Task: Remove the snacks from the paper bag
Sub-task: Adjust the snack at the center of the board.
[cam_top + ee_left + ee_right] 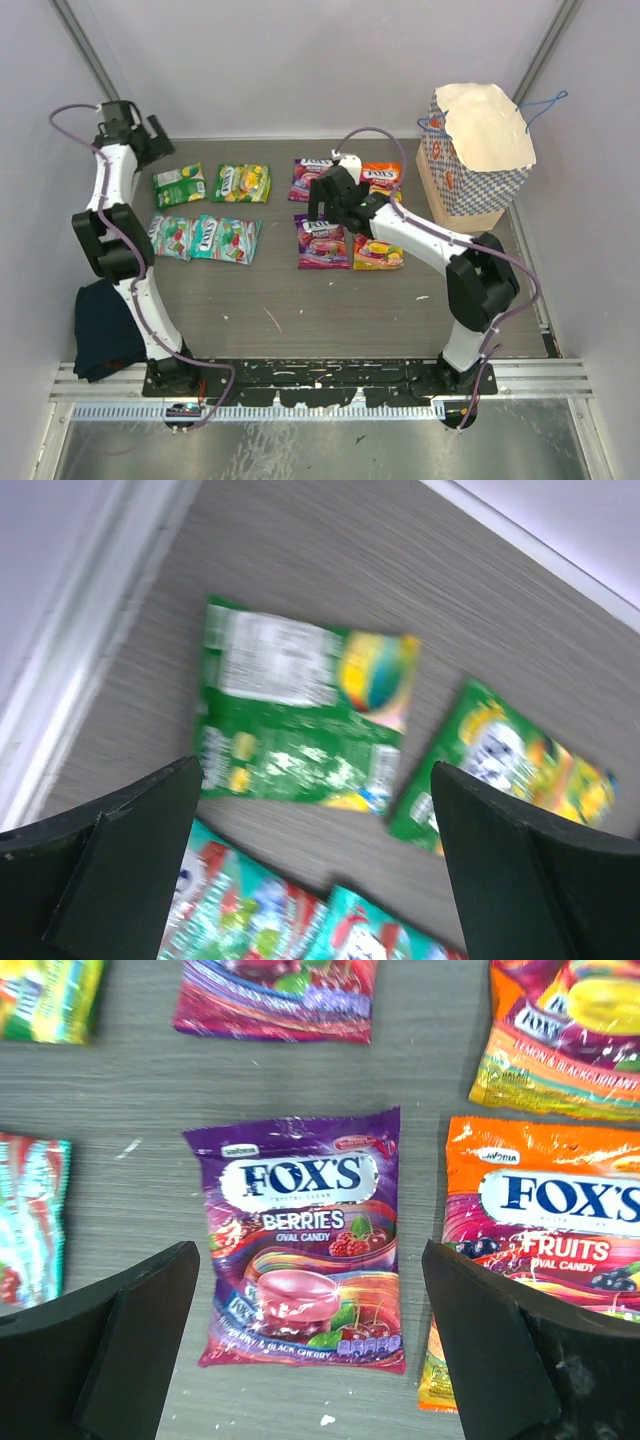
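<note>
Several snacks lie flat on the table in two rows: green packets, teal packets, purple packets, and orange ones. The checkered paper bag stands at the back right, its cream inside showing. My right gripper hovers open over the purple packets; a purple Berries packet lies below the empty jaws. My left gripper is raised at the back left, open and empty, above a green packet.
A dark blue cloth lies at the table's front left, beside the left arm's base. White walls close in the table on three sides; a pale wall edge runs close to the left gripper. The bag's blue cord handle sticks out toward the right wall.
</note>
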Available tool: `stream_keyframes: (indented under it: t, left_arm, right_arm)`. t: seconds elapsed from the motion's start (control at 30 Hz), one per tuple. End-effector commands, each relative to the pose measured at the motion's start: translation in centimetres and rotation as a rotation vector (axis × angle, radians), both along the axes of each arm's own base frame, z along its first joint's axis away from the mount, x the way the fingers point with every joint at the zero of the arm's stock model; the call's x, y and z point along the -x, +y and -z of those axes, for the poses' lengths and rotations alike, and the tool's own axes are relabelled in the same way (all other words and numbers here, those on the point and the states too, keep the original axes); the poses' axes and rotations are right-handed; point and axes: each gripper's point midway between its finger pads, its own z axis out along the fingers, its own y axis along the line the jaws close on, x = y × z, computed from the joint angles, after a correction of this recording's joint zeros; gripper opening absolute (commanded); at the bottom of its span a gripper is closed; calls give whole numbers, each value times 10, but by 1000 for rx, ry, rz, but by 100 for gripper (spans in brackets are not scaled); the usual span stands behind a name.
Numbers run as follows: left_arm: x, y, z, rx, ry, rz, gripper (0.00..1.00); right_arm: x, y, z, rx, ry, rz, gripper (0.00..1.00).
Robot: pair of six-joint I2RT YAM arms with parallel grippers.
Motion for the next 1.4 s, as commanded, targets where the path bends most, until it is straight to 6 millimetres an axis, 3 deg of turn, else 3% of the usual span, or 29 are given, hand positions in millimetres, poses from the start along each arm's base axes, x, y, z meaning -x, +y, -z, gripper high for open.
stream_keyframes:
  t: [0.0, 0.3, 0.57, 0.7, 0.97, 1.03, 1.2, 1.37]
  left_arm:
    - [-15, 17, 32, 88, 53, -67, 98]
    - [-64, 41, 50, -6, -11, -93, 90]
    - [-57, 85, 53, -214, 50, -110, 89]
    - [-50, 86, 51, -185, 10, -34, 83]
    - [-55, 80, 71, -15, -16, 152, 85]
    - [-52, 92, 73, 52, -48, 178, 87]
    - [-47, 112, 90, 284, -116, 184, 81]
    - [-45, 102, 112, 307, -97, 235, 78]
  right_arm:
    - [4, 3, -50, -79, -112, -67, 100]
    - [47, 8, -41, -208, -81, -196, 100]
    - [55, 2, -37, -187, -77, -223, 100]
    - [57, 7, -33, -193, -66, -250, 100]
    - [64, 8, -32, -192, -60, -294, 100]
    - [66, 7, -32, -187, -60, -302, 100]
    - [72, 2, -35, -185, -67, -314, 100]
    - [75, 3, -35, -187, -65, -327, 100]
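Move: The green candy bag lies almost straight under the left gripper, about 16 cm down. Its yellow-green neighbour is about 15 cm to the right, level with it; the left teal bag is some 14 cm back and 3 cm left, and the side rail runs about 13 cm to the left. From the right gripper the green bag is roughly 37 cm left and 14 cm ahead; the purple Berries bag sits about 11 cm below that gripper, 2 cm back. Swing the left gripper left and down off its perch above the green bag, about 12 cm each way, reaching forward at first and easing partly back, to arrive low at the bag's left end by the rail. Dip its left side, twist slightly clockwise and narrow the fingers a little. Draw the open right gripper back about 8 cm with a brief hump upward, turning it counter-clockwise. ##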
